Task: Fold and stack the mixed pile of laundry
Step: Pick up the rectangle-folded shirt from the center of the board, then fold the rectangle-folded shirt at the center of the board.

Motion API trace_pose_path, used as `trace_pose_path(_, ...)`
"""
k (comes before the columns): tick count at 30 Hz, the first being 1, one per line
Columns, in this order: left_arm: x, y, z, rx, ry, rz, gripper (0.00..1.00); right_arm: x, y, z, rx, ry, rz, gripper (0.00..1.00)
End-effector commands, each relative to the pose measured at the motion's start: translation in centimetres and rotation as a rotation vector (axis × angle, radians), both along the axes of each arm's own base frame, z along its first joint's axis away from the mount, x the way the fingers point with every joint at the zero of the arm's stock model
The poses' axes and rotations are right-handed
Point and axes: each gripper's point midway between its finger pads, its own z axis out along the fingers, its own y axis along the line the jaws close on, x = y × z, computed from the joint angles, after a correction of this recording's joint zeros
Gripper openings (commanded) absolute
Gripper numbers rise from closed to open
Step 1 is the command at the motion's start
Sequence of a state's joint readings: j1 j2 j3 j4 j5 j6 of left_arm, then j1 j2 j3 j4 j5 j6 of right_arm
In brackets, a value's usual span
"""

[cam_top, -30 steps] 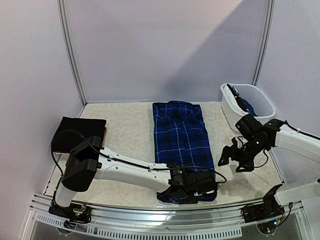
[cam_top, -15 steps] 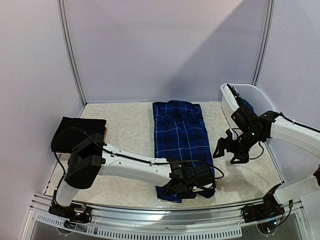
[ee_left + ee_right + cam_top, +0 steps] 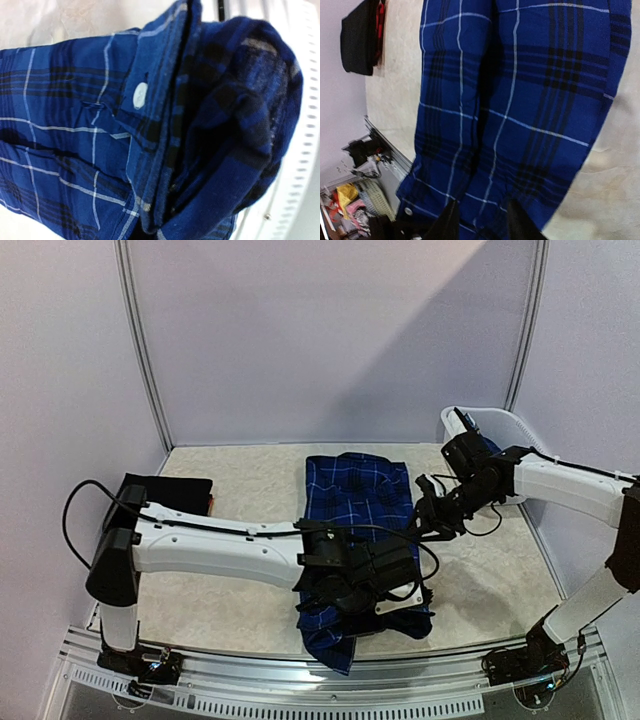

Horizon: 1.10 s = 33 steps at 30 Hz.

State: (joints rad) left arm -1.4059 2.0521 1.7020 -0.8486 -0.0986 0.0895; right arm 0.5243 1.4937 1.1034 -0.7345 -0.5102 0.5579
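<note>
The blue plaid button shirt (image 3: 360,490) lies lengthwise in the middle of the table. Its near hem is bunched and raised off the table, with my left gripper (image 3: 375,590) shut on it. The left wrist view is filled by the shirt (image 3: 75,115), a white button and folded layers, and my fingers are hidden there. My right gripper (image 3: 422,518) is at the shirt's right edge. In the right wrist view the right gripper (image 3: 484,222) has its dark fingers apart over the shirt (image 3: 520,90). A folded black garment (image 3: 160,502) sits at the left edge, with a red edge beneath it.
A white plastic basket (image 3: 500,428) stands at the back right corner, behind my right arm. The metal rail (image 3: 300,680) runs along the near edge. Pale walls close the left, back and right sides.
My left gripper closed on the shirt's near hem and lifted it up. My right arm swung left to the shirt's right edge, its jaws narrowing.
</note>
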Motion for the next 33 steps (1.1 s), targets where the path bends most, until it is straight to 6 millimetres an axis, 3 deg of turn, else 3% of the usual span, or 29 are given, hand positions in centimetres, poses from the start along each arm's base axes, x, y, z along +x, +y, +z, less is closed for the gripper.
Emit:
trace_pose_path(1, -2.3, 1.1, 3.6, -0.017, 0.096, -0.011, 0.00, 0.3, 3.8, 1.2, 0.154, -0.011, 0.117, 0.23)
trace_pose_path(7, -3.4, 1.7, 7.0, -0.038, 0.135, -0.038, 0.00, -0.7, 7.3, -0.1, 0.202, 0.027, 0.210, 0.00)
trace_pose_path(12, -3.5, 2.0, 8.5, -0.021, 0.139, -0.059, 0.00, -1.1, 9.8, -0.4, 0.270, 0.048, 0.253, 0.00)
trace_pose_path(17, -3.0, 2.0, 9.8, -0.016, 0.139, -0.080, 0.00, -1.9, 10.4, -3.0, 0.250, 0.089, 0.272, 0.00)
trace_pose_path(24, 0.3, 2.3, 11.5, -0.075, 0.177, -0.023, 0.00, -3.2, 9.9, -6.2, 0.219, 0.165, 0.306, 0.00)
trace_pose_path(33, 5.6, 2.3, 10.4, -0.077, 0.191, 0.050, 0.00, -6.8, 8.7, -10.8, 0.160, 0.308, 0.383, 0.00)
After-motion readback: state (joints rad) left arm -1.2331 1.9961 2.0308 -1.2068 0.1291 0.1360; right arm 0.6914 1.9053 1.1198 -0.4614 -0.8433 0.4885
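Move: Gripping the shirt's lifted near end, the left hand has the middle of the shirt some 30 cm ahead, 4 cm to the left and about 8 cm below. The folded stack lies roughly 51 cm to its left and 37 cm ahead, about 6 cm lower. From the right hand, the shirt's middle is about 14 cm ahead, 8 cm left and 13 cm below, while the laundry basket stands some 32 cm ahead, 25 cm right and 5 cm lower. Keeping its pinch on the shirt's near end, the left hand lifts about 10 cm while easing slightly back, then swings forward some 6 cm. The right hand finishes shutting on nothing as it sweeps about 10 cm left over the shirt, turning some 20 degrees counter-clockwise; it then sinks, closed, close to the cloth ahead of the lifted end, drawing back a little. ##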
